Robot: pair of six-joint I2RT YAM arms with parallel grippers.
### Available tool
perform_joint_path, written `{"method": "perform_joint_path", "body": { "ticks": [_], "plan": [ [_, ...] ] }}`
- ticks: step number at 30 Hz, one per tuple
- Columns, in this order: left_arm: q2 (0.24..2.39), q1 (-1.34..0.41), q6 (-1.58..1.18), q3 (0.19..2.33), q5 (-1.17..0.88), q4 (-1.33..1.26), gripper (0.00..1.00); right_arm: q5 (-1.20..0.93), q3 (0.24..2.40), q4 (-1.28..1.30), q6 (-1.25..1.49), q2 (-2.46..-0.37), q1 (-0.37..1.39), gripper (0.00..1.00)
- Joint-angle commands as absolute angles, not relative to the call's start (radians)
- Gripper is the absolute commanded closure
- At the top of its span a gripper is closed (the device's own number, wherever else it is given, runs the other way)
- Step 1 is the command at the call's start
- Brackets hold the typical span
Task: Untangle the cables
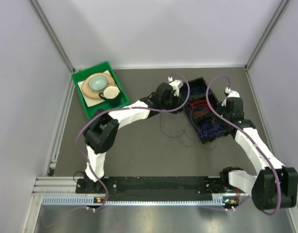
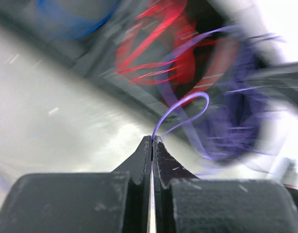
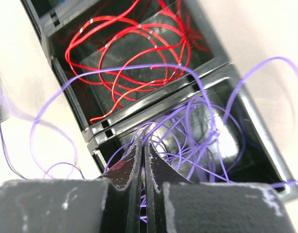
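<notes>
The cables lie in a black compartment tray [image 1: 195, 85]: red cables [image 1: 200, 106] in one section, purple cables [image 1: 212, 128] in the section beside it. My left gripper [image 2: 152, 138] is shut on one thin purple cable [image 2: 185, 99], which loops up from the fingertips toward the blurred purple bundle [image 2: 236, 116]. Behind it show red cables [image 2: 158, 53] and a blue coil [image 2: 71, 19]. My right gripper [image 3: 143, 144] is shut at the purple compartment's edge, and purple cables [image 3: 202, 131] come out right at its tips. Red cables [image 3: 134, 48] fill the section beyond the divider [image 3: 158, 104].
Loose purple strands [image 1: 175, 131] trail off the tray onto the grey table. A green bin [image 1: 90, 73] holding a plate and bowl [image 1: 97, 85] stands at the back left. Both arms [image 1: 134, 114] meet at the tray, the left gripper [image 1: 182, 103] on its left side.
</notes>
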State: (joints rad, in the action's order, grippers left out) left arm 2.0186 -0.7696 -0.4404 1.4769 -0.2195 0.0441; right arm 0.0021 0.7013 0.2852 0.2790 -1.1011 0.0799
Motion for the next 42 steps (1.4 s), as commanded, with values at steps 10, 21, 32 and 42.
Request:
{"method": "perform_joint_path", "body": {
  "ticks": [10,21,32,42],
  "plan": [
    [1.956,-0.911,-0.601,1.604,-0.443,-0.089,1.0,-0.034,0.718,0.253,0.33,-1.051,-0.06,1.0],
    [2.163,-0.954,-0.726,1.764,-0.36,-0.011,1.0,-0.152,0.681,0.181,0.391,-1.138,-0.09,0.62],
    [2.311,-1.002,-0.687,1.981,-0.22,0.173,1.0,-0.08,0.775,0.426,0.38,-0.882,-0.132,0.41],
    [2.508,-1.048,-0.643,2.261,-0.065,0.374,1.0,-0.071,0.833,0.534,0.397,-0.727,-0.163,0.41]
  ]
}}
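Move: The purple pile in the box's near compartment, where both hands are taking their purple strands, lies about 6 cm back, 17 cm right and 8 below the left hand; from the right hand it is roughly level and 2 cm right, 9 below. From the left hand, the red cable lies about 3 cm ahead and 10 right, the blue cable about 12 ahead and 5 right, both some 8 lower; a loose purple loop rests about 8 back, 3 left, 9 down. The purple strand still pinched in the shut left fingers is lifted about 11 cm while coming back and right, then lowered over the near compartment and drawn on right, some 17 cm across in all. The right hand carries its own strand about 4 cm right, dips, opens to let go, then backs off upward roughly 10 cm. ##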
